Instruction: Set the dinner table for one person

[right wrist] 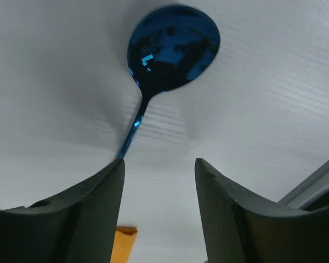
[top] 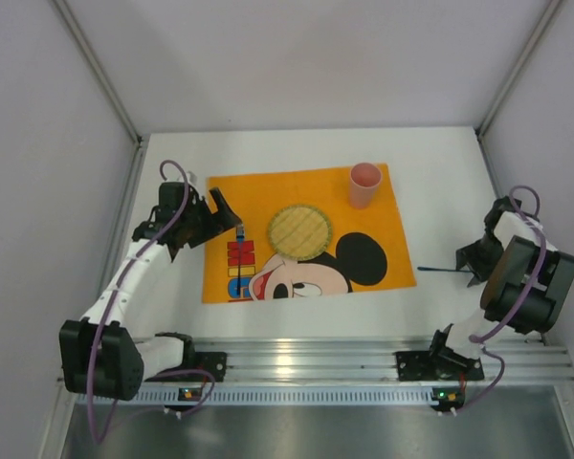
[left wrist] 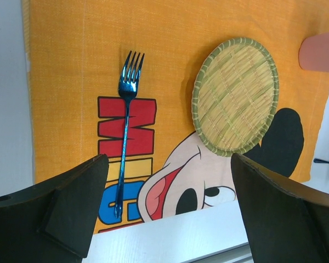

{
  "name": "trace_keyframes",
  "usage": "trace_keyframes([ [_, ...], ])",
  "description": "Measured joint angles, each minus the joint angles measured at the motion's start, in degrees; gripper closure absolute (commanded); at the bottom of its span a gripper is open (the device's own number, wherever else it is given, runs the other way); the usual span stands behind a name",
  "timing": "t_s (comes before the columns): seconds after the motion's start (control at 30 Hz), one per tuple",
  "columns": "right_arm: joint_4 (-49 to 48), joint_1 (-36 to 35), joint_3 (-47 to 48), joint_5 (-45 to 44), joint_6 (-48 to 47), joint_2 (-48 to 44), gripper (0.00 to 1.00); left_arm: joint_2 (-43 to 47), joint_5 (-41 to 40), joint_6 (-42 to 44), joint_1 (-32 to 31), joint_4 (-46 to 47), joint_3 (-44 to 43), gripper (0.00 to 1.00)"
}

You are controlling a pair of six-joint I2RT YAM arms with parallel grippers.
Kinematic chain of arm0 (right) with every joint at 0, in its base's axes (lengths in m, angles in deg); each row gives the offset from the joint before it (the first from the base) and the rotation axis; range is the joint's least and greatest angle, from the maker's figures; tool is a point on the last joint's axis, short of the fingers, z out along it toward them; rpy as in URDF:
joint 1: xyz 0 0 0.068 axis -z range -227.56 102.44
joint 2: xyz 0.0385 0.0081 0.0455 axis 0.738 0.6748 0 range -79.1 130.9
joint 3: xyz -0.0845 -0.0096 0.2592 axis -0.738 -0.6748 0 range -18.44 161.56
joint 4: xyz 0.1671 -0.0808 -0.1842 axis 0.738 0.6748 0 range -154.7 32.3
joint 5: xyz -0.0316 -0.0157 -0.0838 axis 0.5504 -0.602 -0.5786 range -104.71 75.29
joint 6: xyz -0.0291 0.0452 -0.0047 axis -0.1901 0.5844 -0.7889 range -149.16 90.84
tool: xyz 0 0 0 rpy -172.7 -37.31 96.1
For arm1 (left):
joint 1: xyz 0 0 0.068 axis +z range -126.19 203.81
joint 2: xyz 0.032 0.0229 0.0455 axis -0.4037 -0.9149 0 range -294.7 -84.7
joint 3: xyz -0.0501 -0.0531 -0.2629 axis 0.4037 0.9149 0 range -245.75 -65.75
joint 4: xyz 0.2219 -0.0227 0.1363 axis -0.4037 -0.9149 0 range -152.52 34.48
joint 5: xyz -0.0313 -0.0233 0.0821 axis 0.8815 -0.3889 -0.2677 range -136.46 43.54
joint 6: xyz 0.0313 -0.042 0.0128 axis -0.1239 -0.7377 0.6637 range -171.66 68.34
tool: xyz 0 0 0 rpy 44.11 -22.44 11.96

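Note:
An orange Mickey Mouse placemat [top: 268, 196] lies on the white dinner table [top: 440, 163]. On it sit a round woven plate [top: 300, 230], a pink cup [top: 364, 185] and a blue fork [left wrist: 124, 137], tines pointing away, over the mat's lettering. My left gripper [left wrist: 170, 159] hovers open above the fork, holding nothing. A blue spoon [right wrist: 172, 49] lies on the bare table right of the mat. My right gripper [right wrist: 160, 164] stands open just behind it. The spoon's handle runs under the left fingertip [right wrist: 107, 181], and nothing is between the jaws.
A ribbed aluminium rail [top: 316, 359] runs along the near edge with both arm bases on it. Grey walls close in the left, right and back sides. The mat's corner [right wrist: 123, 241] shows beneath my right gripper.

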Motion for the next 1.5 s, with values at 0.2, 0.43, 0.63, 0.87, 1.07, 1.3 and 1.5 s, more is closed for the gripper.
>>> trace_keyframes([
  [0.2,-3.98,0.09,2.75,-0.68,0.04,6.88,0.49,-0.72,0.00,0.28,0.00,0.09,0.00,0.02],
  [0.43,-6.19,0.09,3.82,-0.24,0.28,8.28,0.99,-1.86,-0.02,1.11,0.00,0.13,-0.17,0.02],
  [0.63,-6.05,0.04,4.04,-0.66,-1.92,8.39,1.00,-3.13,0.00,1.51,0.02,0.20,-0.17,0.02],
  [0.87,-4.85,-4.31,9.25,-0.22,-7.30,9.22,1.00,-4.50,1.73,1.40,0.02,0.22,-0.24,0.02],
  [1.07,-3.85,-21.94,22.32,2.82,-12.74,8.87,1.00,-5.44,2.67,1.25,0.02,-0.13,-2.03,0.02],
  [1.3,-4.02,-46.60,23.21,6.91,-13.94,6.95,1.00,-5.49,2.64,1.25,0.02,-0.52,-5.20,0.02],
  [1.5,-3.89,-55.89,20.94,6.84,-12.72,9.22,1.00,-2.73,1.46,1.29,0.02,-3.78,-5.20,0.02],
])
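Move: The spoon lies crosswise just ahead of the right hand. Its middle is about 3 cm forward, 2 cm left and 2 cm below, with the bowl to the right. The plate is roughly 41 cm left and 14 cm forward of the hand; Mickey's black ear, the open patch beside it, is some 26 cm left and 7 cm forward. The cup stands about 25 cm left and 23 cm forward. From the left hand the spoon is some 54 cm right, 5 cm back and 14 cm lower. The right hand's fingers pinch the spoon's handle just behind the bowl, after easing about 3 cm forward, slightly right and down onto it. It then lifts the spoon and sweeps it some 30 cm left, arcing forward and then back, while turning about 70 degrees counter-clockwise, and begins sinking beside the plate, grip kept. ##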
